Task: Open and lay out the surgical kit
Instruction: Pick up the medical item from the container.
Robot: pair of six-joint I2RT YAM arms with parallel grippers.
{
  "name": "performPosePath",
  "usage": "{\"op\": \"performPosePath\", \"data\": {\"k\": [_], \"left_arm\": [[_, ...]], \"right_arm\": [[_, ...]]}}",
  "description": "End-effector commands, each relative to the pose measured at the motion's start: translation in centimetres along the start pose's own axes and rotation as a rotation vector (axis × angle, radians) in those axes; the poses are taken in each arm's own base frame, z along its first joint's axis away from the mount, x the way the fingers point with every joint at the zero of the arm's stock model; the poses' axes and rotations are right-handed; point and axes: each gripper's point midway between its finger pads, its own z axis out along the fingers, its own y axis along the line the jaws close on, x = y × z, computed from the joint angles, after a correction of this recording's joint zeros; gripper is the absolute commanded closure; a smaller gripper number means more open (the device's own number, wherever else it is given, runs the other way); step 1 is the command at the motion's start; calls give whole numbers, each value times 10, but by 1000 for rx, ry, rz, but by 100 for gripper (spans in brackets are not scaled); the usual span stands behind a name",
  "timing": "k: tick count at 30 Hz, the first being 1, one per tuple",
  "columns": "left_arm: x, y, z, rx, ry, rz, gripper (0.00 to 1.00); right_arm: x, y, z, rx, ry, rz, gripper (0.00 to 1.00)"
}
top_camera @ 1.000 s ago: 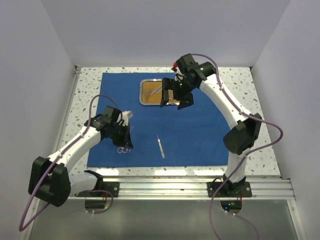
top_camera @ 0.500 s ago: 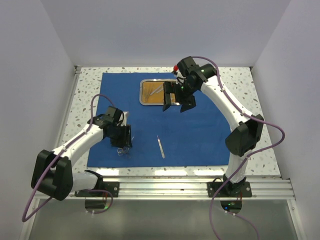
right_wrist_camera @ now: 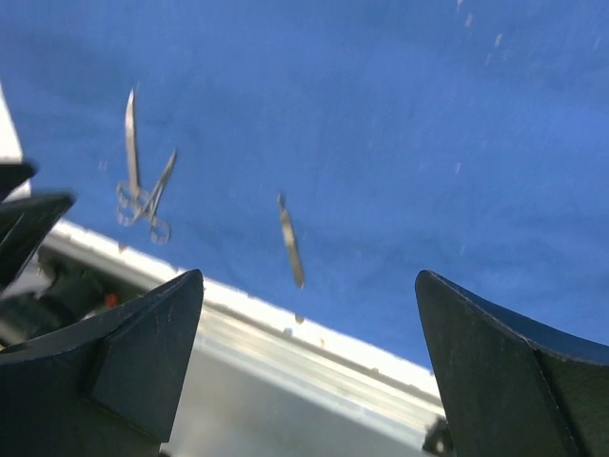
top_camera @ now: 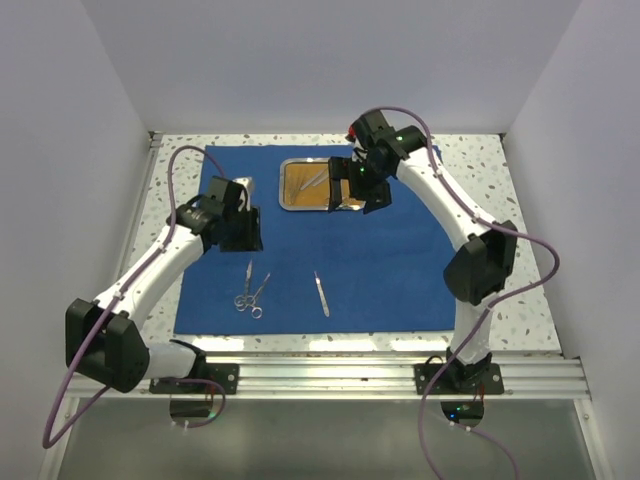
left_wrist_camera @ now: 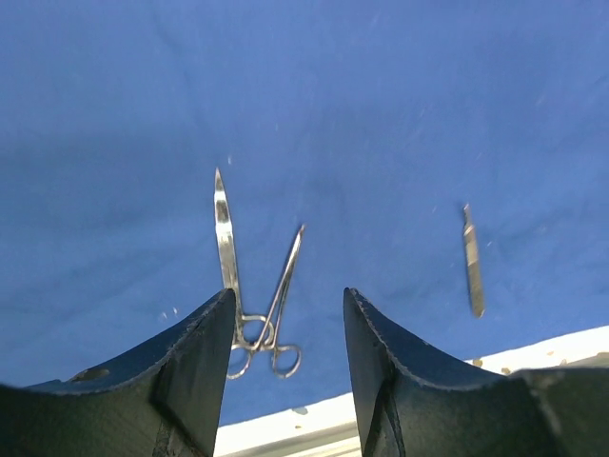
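The royal-blue cloth (top_camera: 390, 260) lies spread flat on the table. The steel tray (top_camera: 283, 190) with an orange-brown inside sits at its back middle and holds slim silver instruments. Scissors (top_camera: 247, 272) and forceps (top_camera: 262, 288) lie crossed at their ring handles on the cloth's front left, also in the left wrist view (left_wrist_camera: 225, 238). Slim silver tweezers (top_camera: 321, 294) lie to their right. My left gripper (top_camera: 245, 225) is open and empty, raised behind the scissors (left_wrist_camera: 288, 314). My right gripper (top_camera: 357, 190) is wide open and empty over the tray's right end (right_wrist_camera: 309, 286).
The speckled table shows around the cloth (top_camera: 500, 160). White walls close in the left, back and right. A metal rail (top_camera: 380, 375) runs along the near edge, also seen blurred in the right wrist view (right_wrist_camera: 314, 371).
My left gripper has lifted off the scissors and forceps and drawn back toward the far left, leaving them on the cloth. My right gripper has shifted slightly over the tray.
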Motion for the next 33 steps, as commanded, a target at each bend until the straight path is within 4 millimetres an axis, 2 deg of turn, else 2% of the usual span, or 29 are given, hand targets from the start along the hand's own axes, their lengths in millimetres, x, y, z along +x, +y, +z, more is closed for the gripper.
{"op": "performPosePath", "data": {"k": [1, 2, 3, 5, 6, 7, 11, 12, 14, 19, 25, 33], "left_arm": [[-27, 2, -11, -30, -63, 15, 47], [-28, 1, -12, -30, -67, 15, 47], [-31, 0, -15, -26, -79, 17, 47], [-32, 0, -17, -24, -85, 21, 48], [-30, 0, -18, -24, -81, 25, 48], [-27, 1, -17, -26, -74, 28, 47], [-15, 6, -17, -36, -42, 32, 48], [-13, 6, -18, -33, -41, 32, 48], [-10, 5, -19, -26, -32, 31, 48], [-14, 5, -21, -32, -25, 44, 49], [-19, 3, -20, -39, -11, 45, 49], [-17, 5, -15, -49, 29, 68, 50]], "right_arm": [[-42, -7, 26, 64, -107, 19, 4], [-48, -12, 44, 89, -98, 24, 4], [-65, -9, 41, 91, -144, 20, 5], [-83, -14, 49, 136, -187, 27, 10], [-97, -14, 59, 150, -211, 27, 16], [-107, -22, 61, 197, -247, 37, 19], [-137, -34, 85, 264, -334, 62, 34], [-140, -40, 96, 283, -337, 64, 38], [-150, -46, 102, 313, -380, 77, 43], [-158, -61, 130, 368, -408, 80, 47], [-169, -61, 155, 353, -431, 80, 47], [-164, -77, 200, 388, -414, 97, 47]]}}
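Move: The ring-handled forceps in the tray is my right hand's aim: its middle lies about 23 cm ahead, 1 cm left and some 18 cm below. The near scalpel sits some 4 cm left of the forceps and 3 cm farther out. A second scalpel is 7 cm left of the forceps and 2 cm farther out, the tweezers 11 cm left and level with it. From my left hand the forceps is roughly 29 cm ahead, 20 cm right and 10 cm lower. I swing my right hand out over the tray, about 20 cm forward and 16 cm down, fast and mainly forward at first, then sinking more steeply towards the forceps' shanks just ahead of the rings. On the way I turn the wrist some 30 degrees, clockwise with the fingertips swinging outward, and narrow the wide-open fingers to about half, one either side of the shanks in view, not gripping yet. ##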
